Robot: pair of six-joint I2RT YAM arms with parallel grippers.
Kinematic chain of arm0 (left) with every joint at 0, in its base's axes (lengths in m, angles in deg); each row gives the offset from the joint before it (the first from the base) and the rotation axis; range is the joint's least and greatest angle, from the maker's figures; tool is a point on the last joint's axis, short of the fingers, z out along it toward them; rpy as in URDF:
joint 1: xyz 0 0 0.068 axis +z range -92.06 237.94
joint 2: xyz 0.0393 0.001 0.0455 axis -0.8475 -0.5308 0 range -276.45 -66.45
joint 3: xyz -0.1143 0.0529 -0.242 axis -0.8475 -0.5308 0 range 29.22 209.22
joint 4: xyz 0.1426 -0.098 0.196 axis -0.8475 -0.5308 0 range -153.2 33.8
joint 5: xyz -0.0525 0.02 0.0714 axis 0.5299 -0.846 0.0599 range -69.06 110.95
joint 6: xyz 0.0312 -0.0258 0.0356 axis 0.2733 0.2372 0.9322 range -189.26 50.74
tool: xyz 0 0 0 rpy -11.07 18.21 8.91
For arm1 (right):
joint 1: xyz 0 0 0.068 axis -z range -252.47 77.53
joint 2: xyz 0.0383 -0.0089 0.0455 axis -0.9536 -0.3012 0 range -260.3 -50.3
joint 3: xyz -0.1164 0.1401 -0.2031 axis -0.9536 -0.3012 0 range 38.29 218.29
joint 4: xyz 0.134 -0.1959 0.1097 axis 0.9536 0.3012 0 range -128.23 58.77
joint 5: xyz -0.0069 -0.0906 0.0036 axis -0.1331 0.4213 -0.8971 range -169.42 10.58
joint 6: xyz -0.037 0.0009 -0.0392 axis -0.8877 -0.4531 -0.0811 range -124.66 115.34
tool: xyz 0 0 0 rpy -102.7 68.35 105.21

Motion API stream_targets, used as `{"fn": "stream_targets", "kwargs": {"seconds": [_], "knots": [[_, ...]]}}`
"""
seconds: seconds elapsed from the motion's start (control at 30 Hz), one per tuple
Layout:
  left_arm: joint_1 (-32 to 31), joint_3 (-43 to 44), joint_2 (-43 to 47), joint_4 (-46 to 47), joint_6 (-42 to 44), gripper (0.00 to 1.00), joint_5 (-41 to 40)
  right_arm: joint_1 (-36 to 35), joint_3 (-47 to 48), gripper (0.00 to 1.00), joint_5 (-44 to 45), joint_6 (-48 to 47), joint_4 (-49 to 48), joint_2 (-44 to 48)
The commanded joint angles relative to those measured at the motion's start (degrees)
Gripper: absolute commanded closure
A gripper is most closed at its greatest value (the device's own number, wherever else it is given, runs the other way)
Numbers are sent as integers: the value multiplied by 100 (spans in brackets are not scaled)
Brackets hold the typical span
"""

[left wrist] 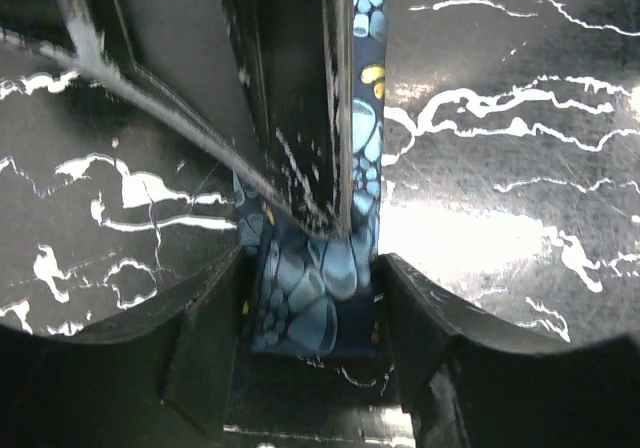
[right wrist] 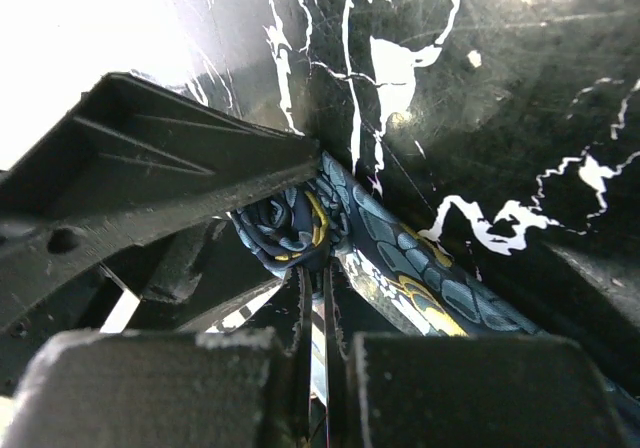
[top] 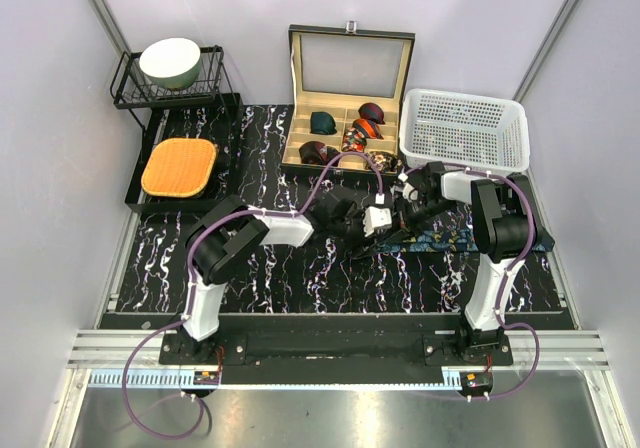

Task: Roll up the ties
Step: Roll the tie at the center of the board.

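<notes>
A dark navy tie (top: 450,240) with a teal-and-gold pattern lies as a long strip on the black marbled mat, right of centre. Its near end is rolled into a small coil (right wrist: 295,230). My right gripper (right wrist: 318,268) is shut, its fingertips pinching the edge of that coil. My left gripper (left wrist: 312,258) meets it from the left with its jaws apart. The rolled coil of the tie (left wrist: 310,288) lies between its fingers without being squeezed. In the top view the two grippers, left (top: 378,218) and right (top: 405,208), crowd together and hide the coil.
An open wooden box (top: 350,88) at the back holds coiled ties, among them a green one (top: 323,122) and a maroon one (top: 372,113). A white basket (top: 465,128) stands to its right. At the back left are a wire rack with a bowl (top: 170,63) and an orange pad (top: 180,166).
</notes>
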Motion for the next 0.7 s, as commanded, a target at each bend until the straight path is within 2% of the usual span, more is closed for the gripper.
{"fn": "stream_targets", "kwargs": {"seconds": [0.0,0.07,0.13,0.27,0.3,0.47,0.57,0.67], "knots": [[83,-582,-217,-732,-307,37,206,-97,75,100,1160,-280,-191,-186],[136,-863,-15,-335,-369,35,477,-115,57,100,1168,-263,-279,-213],[259,-1153,143,586,-684,25,654,-106,31,100,1133,-263,-358,-222],[452,-1539,241,1669,-1378,10,971,-115,13,100,774,-307,-402,-388],[513,-1636,258,2228,-1667,2,963,-124,48,100,660,-333,-376,-441],[628,-2120,250,4118,-2276,1,998,-124,101,100,396,-342,-262,-731],[646,-2270,127,4614,-2276,1,945,-124,233,100,281,-368,-104,-889],[646,-2288,56,4729,-2110,1,893,-124,285,100,351,-613,-7,-968]]}}
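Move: The rolled end of the tie is between the left hand's part-open fingers, about 1 cm to the right of its hand point and level with it. For the right hand, whose shut fingertips are on it, the roll lies some 2 cm to the left. From the left hand, the middle of the loose tie is about 19 cm to the right and 1 cm lower, the tie box some 25 cm ahead and 6 cm left, and the white basket about 26 cm ahead and 20 cm right. The left hand opens its already loosened fingers to full width, clearing the roll's front and back ends, and withdraws about 4 cm to the left with a little back and slightly up, its wrist tilting some 20 degrees so that the fingers point flatter. The right hand keeps its shut fingertips on the roll's upper side and, after a brief hold, eases about 1.5 cm to the left after the left hand, sinking slightly with a small tilt of the wrist. ##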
